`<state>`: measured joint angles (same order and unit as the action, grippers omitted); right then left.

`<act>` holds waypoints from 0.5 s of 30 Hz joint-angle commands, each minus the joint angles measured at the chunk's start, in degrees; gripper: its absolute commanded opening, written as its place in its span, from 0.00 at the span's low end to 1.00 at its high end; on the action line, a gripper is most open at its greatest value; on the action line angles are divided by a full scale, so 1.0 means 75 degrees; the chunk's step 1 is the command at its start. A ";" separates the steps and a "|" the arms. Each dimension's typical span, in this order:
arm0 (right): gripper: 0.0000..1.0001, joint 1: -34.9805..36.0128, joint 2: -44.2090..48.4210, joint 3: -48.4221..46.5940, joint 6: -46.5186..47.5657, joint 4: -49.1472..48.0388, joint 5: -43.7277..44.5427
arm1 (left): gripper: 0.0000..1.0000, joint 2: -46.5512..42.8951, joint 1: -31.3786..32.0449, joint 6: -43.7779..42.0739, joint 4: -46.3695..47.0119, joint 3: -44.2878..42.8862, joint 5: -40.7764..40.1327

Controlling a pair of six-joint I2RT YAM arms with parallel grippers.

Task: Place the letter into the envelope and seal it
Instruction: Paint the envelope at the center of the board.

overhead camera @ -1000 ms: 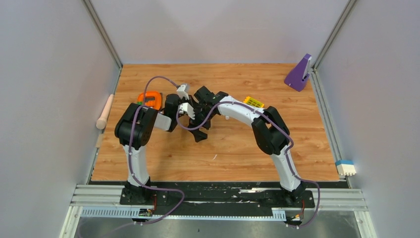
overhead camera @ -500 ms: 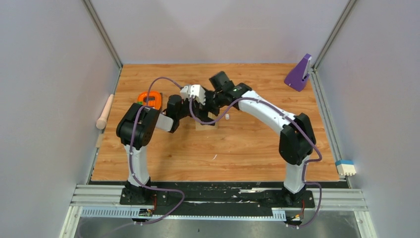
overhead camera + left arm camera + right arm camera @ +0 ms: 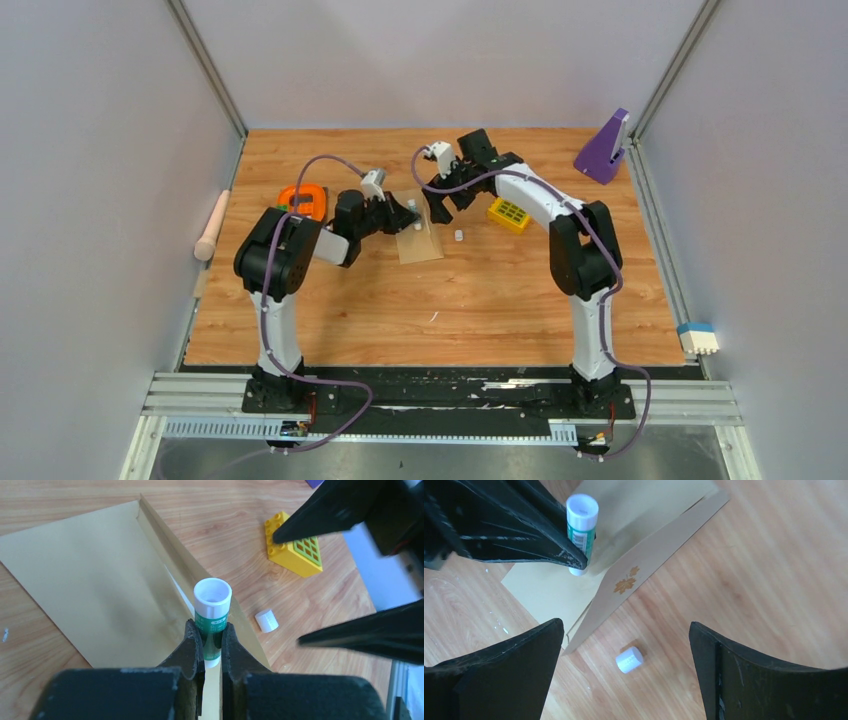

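The tan envelope (image 3: 420, 240) lies flat mid-table, its flap (image 3: 625, 585) folded open to the right with a gold leaf mark on it. Only a thin white sliver at its mouth (image 3: 178, 587) may be the letter. My left gripper (image 3: 206, 627) is shut on a green-and-white glue stick (image 3: 212, 611), held uncapped over the flap's fold. The stick's white cap (image 3: 629, 659) lies on the wood just right of the envelope. Above that cap my right gripper (image 3: 625, 630) hangs wide open, with nothing between its fingers (image 3: 340, 510).
A yellow brick (image 3: 509, 213) lies right of the cap, under the right arm. An orange object (image 3: 303, 200) sits left of the left wrist. A purple stand (image 3: 603, 150) occupies the back right corner, a wooden dowel (image 3: 211, 225) the left edge.
The right arm has swung back and to the right, off the left gripper, uncovering the envelope. The left gripper with the glue stick has stayed nearly still, over the envelope's flap.
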<state>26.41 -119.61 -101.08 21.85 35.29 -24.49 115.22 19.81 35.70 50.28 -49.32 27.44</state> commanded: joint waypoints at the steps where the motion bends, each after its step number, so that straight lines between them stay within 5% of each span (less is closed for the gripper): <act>1: 1.00 0.0287 -0.0100 0.0211 -0.0894 -0.0401 0.0316 | 0.00 -0.0041 -0.0155 0.0385 0.0689 -0.0100 0.0187; 15: 1.00 0.0938 0.0130 0.1744 -0.1354 -0.1632 0.1670 | 0.00 0.0192 -0.0412 0.0549 0.1328 -0.0208 0.0015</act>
<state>32.84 -121.60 -89.62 14.15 28.05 -16.45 115.39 17.06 39.83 56.95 -49.12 27.94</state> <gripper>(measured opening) 0.996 0.084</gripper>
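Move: The envelope lies with its middle about 6 cm to the right hand's left, level with it and some 10 cm below; its near right corner is roughly 7 cm back. The small white cap sits about 2 cm back and 2 cm right of the right hand, the yellow block about 3 cm ahead and 12 cm right. From the left hand, still holding the glue stick, the envelope's middle is some 6 cm below, 1 cm ahead and 2 cm right. Towards the near end of the envelope's flapped right edge the right hand sinks about 8 cm with its fingers wide open, drawing back about 5 cm and slightly left. It stays open, coming in close beside the cap. The left hand keeps its pinch on the glue stick and lifts it 2 to 3 cm, easing forward and left. ##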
